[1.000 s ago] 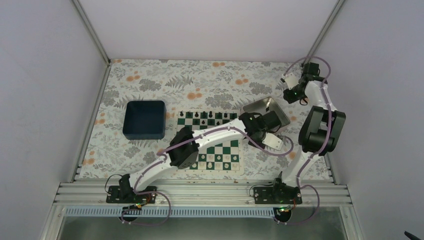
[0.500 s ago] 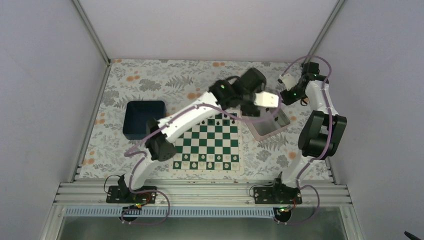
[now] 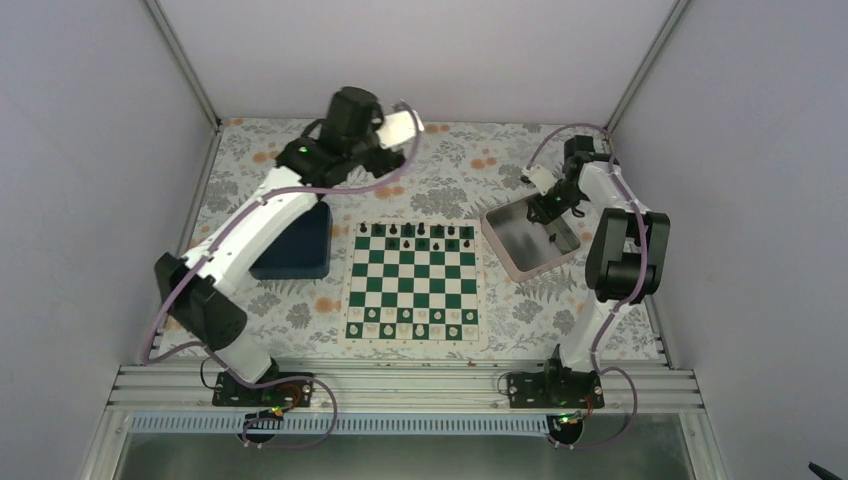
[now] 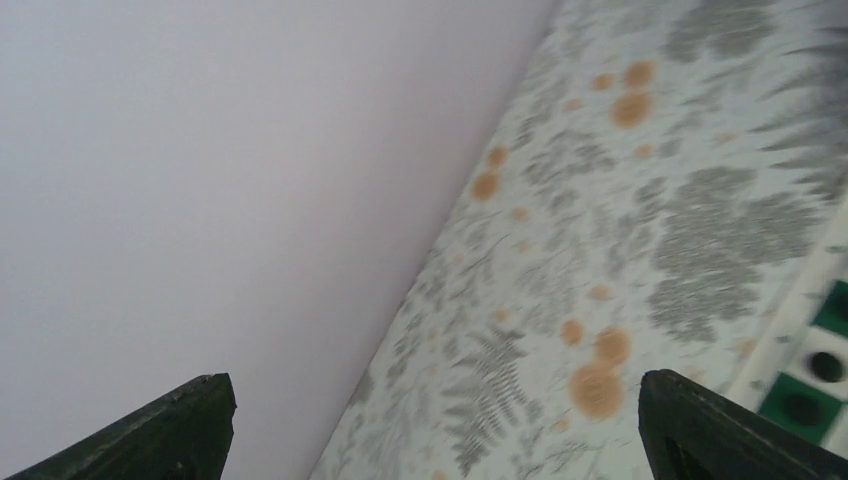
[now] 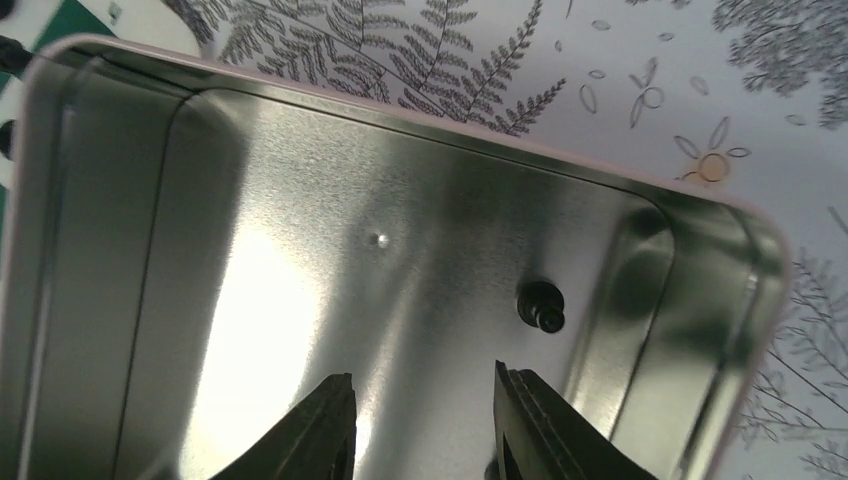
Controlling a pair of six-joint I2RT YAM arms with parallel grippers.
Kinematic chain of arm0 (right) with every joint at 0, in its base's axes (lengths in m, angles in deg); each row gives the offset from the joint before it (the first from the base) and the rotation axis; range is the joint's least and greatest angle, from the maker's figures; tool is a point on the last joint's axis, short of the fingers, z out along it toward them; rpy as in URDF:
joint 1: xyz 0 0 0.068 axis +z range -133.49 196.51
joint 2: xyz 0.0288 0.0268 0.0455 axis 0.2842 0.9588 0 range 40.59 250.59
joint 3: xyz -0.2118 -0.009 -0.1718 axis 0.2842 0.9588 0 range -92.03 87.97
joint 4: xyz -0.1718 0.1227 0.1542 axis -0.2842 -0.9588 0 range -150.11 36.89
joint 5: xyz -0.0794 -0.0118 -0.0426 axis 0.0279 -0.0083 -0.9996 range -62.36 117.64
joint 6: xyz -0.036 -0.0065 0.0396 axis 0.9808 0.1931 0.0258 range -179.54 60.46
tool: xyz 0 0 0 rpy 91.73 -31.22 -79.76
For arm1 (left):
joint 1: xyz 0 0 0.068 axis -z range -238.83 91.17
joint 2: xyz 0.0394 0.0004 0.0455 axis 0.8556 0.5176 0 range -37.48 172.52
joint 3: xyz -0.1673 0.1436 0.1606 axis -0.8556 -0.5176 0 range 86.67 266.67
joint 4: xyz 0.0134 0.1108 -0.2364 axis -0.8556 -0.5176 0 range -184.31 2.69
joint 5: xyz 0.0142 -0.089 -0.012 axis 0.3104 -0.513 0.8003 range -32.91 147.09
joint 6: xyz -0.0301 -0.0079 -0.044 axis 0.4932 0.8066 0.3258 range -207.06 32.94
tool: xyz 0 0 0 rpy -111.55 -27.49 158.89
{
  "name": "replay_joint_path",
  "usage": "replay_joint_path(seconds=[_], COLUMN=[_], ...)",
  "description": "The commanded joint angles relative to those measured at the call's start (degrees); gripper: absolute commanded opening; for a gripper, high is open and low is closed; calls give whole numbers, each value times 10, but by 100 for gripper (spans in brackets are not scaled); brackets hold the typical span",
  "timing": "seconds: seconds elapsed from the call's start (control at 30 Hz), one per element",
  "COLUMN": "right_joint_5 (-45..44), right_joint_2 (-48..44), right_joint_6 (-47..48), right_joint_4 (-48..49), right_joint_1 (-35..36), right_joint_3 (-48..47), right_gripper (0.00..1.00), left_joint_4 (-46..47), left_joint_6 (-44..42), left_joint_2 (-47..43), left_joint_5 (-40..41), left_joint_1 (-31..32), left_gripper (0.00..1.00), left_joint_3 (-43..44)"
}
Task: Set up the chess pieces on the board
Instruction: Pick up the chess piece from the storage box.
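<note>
The green-and-white board [image 3: 413, 283] lies mid-table. Several black chess pieces [image 3: 408, 232] stand along its far rows. Two more black pieces lie in the silver tray [image 5: 120, 300], one just beyond my right gripper [image 5: 425, 385], which hovers low over the tray floor, open, with nothing between its fingers. From above, the right gripper [image 3: 546, 207] is over the tray [image 3: 505, 262]. My left gripper [image 3: 408, 125] is raised high over the far left of the table, wide open and empty [image 4: 435, 380], looking at the back wall and a blurred board corner [image 4: 815, 370].
A dark blue bin [image 3: 300, 250] sits left of the board, partly under the left arm. Cream pieces [image 3: 412, 322] fill the board's near rows. Grey walls close in on three sides, and a floral cloth [image 3: 450, 165] covers the table.
The left arm swung from beside the tray up and back to the far left, and its gripper opened wide. The right gripper came down over the tray and opened wider.
</note>
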Motion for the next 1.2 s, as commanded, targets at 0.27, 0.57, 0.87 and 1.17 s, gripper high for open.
replay_joint_path(seconds=[0.27, 0.57, 0.87, 1.17], right_joint_5=[-86, -116, -123, -128], right_joint_2=[57, 77, 103, 122], right_joint_6=[-45, -53, -54, -53], right_joint_4=[41, 52, 54, 43], right_joint_1=[31, 37, 37, 38], right_joint_3=[-24, -40, -61, -71], right_gripper=[35, 35, 35, 31], left_joint_4=[125, 153, 161, 160], left_joint_6=[44, 59, 67, 70], left_joint_2=[-116, -138, -155, -166], left_joint_5=[-25, -56, -72, -85], left_joint_1=[-188, -257, -280, -296], left_gripper=[100, 100, 100, 100], left_joint_3=[-143, -192, -219, -241])
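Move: The black chess piece to be picked stands in the storage box near its far-left wall, about 4 cm ahead of the right hand, 1 cm to its right and 7 cm below. The box's far corner is some 5 cm beyond that piece and 3 cm to its right; the second black piece is about 6 cm nearer and 3 cm to the right of it. From the left hand, the target lies roughly 43 cm right, 3 cm ahead and 32 cm below. The right hand sinks about 5 cm into the storage box onto the black chess piece by the far-left wall, dropping first, then easing nearly 4 cm forward and slightly right before sinking again, while its left-leaning fingers swing some 10 degrees to almost plumb and stay part-open on either side of the piece, not yet closing. The left arm, its gripper wide open, meanwhile swings clear, high up, to the left and a little forward, away from the board, turning counter-clockwise and slowing. ##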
